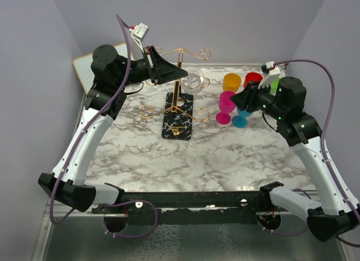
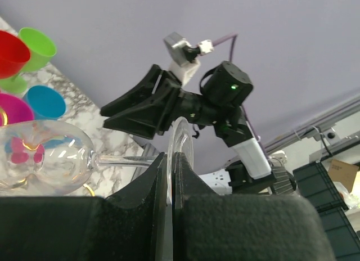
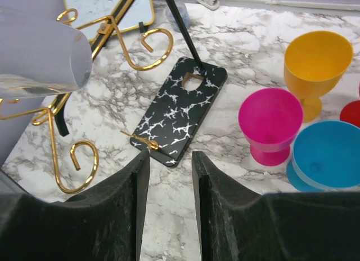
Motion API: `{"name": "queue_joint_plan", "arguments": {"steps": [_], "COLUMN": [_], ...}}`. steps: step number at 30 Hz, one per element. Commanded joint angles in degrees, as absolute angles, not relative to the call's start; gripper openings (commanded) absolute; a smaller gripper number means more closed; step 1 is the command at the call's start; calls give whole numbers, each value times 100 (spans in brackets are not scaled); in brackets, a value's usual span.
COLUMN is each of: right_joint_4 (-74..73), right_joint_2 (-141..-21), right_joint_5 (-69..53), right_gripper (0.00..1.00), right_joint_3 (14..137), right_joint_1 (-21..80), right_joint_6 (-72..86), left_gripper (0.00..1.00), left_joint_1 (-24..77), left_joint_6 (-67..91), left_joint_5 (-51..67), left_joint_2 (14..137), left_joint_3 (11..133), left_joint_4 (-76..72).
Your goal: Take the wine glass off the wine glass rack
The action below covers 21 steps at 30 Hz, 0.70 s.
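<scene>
The clear wine glass (image 1: 192,81) lies sideways in the air just right of the wine glass rack's gold post (image 1: 179,75). My left gripper (image 1: 181,74) is shut on it. In the left wrist view the left gripper (image 2: 171,160) pinches the glass's round foot (image 2: 183,136), with the stem and bowl (image 2: 48,155) pointing left. The wine glass rack (image 3: 112,36) stands on its black white-veined base (image 3: 181,110). My right gripper (image 3: 170,160) hovers open and holds nothing above the marble near that base; in the top view the right gripper (image 1: 243,98) is beside the cups.
Plastic goblets cluster at the right: yellow (image 1: 231,81), red (image 1: 252,79), pink (image 1: 226,105), blue (image 1: 240,120) and green (image 2: 36,47). The rack's curled gold arms (image 1: 147,111) reach out low on the left and high at the back (image 1: 200,53). Walls close in on three sides.
</scene>
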State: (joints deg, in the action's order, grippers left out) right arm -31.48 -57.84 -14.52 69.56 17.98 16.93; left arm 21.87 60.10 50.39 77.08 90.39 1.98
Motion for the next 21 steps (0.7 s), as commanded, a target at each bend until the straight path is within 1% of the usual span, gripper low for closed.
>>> {"name": "queue_joint_plan", "arguments": {"steps": [1, 3, 5, 6, 8, 10, 13, 16, 21], "right_joint_4": [-2676, -2408, -1881, -1579, -944, 10, 1328, 2616, 5040], "right_joint_2": [-5926, -5987, -6032, -6056, -6088, -6108, -6141, -6332, -6916], "right_joint_5": [-2093, -2480, -3140, -3584, -4162, -4731, -5271, -5687, -6199], "right_gripper": [36, 38, 39, 42, 50, 58, 66, 70, 70], "right_joint_3": [7286, 7271, 7146, 7071, 6911, 6692, 6342, 6100, 5822], "right_joint_1": [1775, 1773, 1770, 1775, 1775, 1774, 1775, 1775, 1775], "right_joint_6": [1842, 1935, 2080, 2185, 2455, 2752, 3306, 3918, 5285], "left_gripper": [0, 0, 0, 0, 0, 0, 0, 0, 0], "left_joint_1": [2180, 2180, 2172, 2172, 2175, 2171, 2171, 2171, 2171], "left_joint_6": [6524, 6644, 6753, 6805, 6878, 6942, 6980, 7106, 7426], "left_joint_5": [5219, 5212, 5191, 5182, 5169, 5160, 5153, 5127, 5041], "left_joint_2": [7234, 7123, 7018, 6961, 6847, 6771, 6684, 6586, 6289], "left_joint_3": [9150, 9149, 9150, 9154, 9185, 9251, 9387, 9434, 9385], "left_joint_4": [-597, -722, -855, -923, -991, -1034, -1021, -1127, -1658]}}
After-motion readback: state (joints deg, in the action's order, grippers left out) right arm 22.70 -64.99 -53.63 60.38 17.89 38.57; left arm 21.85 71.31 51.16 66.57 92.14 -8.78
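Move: The left hand already pinches the clear glass by its foot; the glass's middle lies about 6 cm ahead of it, 2 cm right and 8 cm lower. From the right hand, holding nothing, that glass is about 4 cm ahead, 18 cm left and 9 cm higher. The empty rack stands about 15 cm ahead and 20 cm left of the right hand, 13 cm lower; the pink glass 12 cm ahead, 1 cm left, the blue one 10 cm ahead, 6 cm right, both some 23 cm below. Still pinching the foot, the left hand draws the clear glass back and up, nearly 10 cm each way and a little left, tilting it about 15 degrees. The right hand swings left and up towards the bowl, some 9 cm each way and slightly back, turning nearly 40 degrees counter-clockwise, rolling its left side up and tipping its fingers up as they open wide; they touch nothing yet. ##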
